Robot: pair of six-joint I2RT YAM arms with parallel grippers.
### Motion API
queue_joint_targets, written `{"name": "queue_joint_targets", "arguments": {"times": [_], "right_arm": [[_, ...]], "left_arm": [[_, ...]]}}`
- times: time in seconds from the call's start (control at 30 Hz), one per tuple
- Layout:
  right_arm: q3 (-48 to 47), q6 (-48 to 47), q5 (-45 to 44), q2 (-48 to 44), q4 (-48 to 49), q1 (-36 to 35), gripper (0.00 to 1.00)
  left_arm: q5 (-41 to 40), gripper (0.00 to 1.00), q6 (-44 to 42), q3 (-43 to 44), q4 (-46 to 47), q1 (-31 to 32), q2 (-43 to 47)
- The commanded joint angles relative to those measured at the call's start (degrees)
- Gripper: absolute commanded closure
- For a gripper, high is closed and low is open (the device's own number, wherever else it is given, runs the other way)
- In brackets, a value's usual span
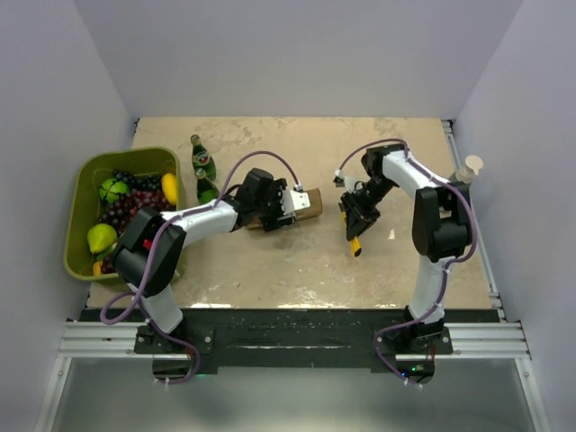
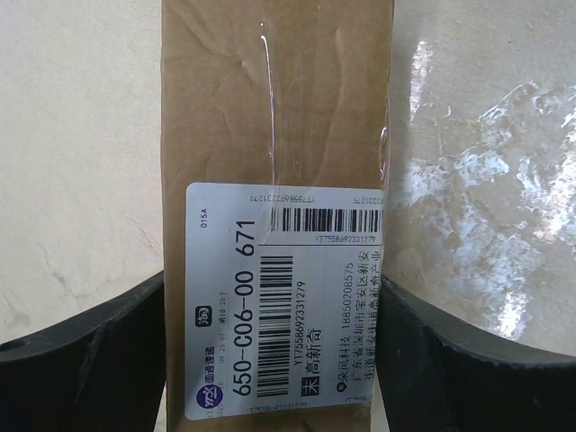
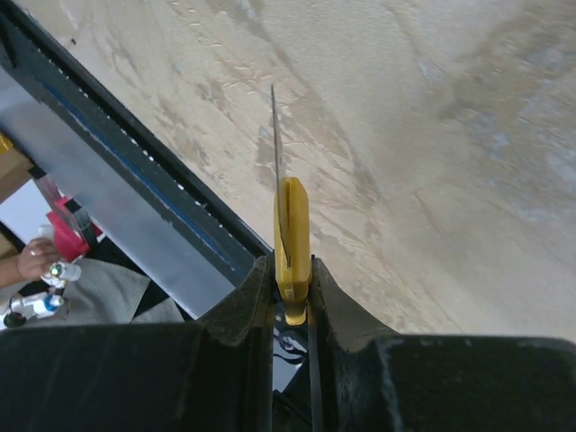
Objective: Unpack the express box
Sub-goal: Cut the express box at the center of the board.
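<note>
The express box (image 1: pixel 306 204) is a long brown carton lying on the table near the middle. In the left wrist view the express box (image 2: pixel 279 117) shows clear tape down its top and a white printed label (image 2: pixel 283 297). My left gripper (image 1: pixel 290 209) is shut on the box, with one black finger (image 2: pixel 90 360) on each long side. My right gripper (image 1: pixel 354 223) is shut on a slim yellow utility knife (image 1: pixel 355 245), to the right of the box and apart from it. In the right wrist view the knife (image 3: pixel 290 238) stands between the jaws with its thin blade (image 3: pixel 277 135) out.
A green bin (image 1: pixel 90 211) of fruit and grapes stands at the left. Two green bottles (image 1: pixel 203 171) stand just left of the left gripper. A pale bottle with a white cap stands at the table's right edge. The table's front edge (image 3: pixel 153 180) shows in the right wrist view.
</note>
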State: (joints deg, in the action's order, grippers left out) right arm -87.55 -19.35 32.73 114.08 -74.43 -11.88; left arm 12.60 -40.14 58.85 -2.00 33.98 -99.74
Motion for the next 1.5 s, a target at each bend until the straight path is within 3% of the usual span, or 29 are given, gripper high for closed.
{"name": "queue_joint_targets", "arguments": {"times": [0.0, 0.37, 0.97, 1.47], "right_arm": [[-3.49, -2.7, 4.88, 0.08, -3.17, -2.27, 1.0], [-5.44, 3.79, -3.81, 3.69, -0.36, -6.58, 1.0], [-11.85, 5.56, -5.57, 7.56, 0.78, -7.54, 1.0], [-10.97, 6.08, -6.45, 8.53, 0.78, -8.78, 1.0]], "left_arm": [[-4.95, 1.0, -3.28, -1.19, 1.03, 0.56, 1.57], [-7.06, 1.0, -5.39, -2.78, 3.23, 2.5, 2.27], [-7.24, 1.0, -4.42, -3.13, 3.14, 3.55, 2.18], [-7.41, 1.0, -3.54, -3.65, 3.49, 3.9, 2.36]]}}
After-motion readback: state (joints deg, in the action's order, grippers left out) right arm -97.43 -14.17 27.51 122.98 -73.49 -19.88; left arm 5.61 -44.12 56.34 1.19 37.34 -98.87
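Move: The left fingers still straddle the express box at its label, with its middle about at the hand. The box's free right end lies about 6 cm ahead of the right hand and 9 cm to its left, slightly lower; the box's middle is some 6 cm ahead and 16 cm left. From the left hand, the near green bottle stands about 18 cm left and 5 cm ahead, the far bottle 19 cm left and 13 cm ahead. With the yellow cutter still pinched and its blade pointing forward and left, the right hand first goes about 3.5 cm left towards the box's free end, then sinks about 2 cm, edges some 2.5 cm forward with a slight rise, and dips again by about 1 cm, bringing the blade tip up against the crease at the box's end. The left hand stays in place and keeps its grip on the box, only turning its wrist some 10 degrees early on, fingertips tipping up a little. ##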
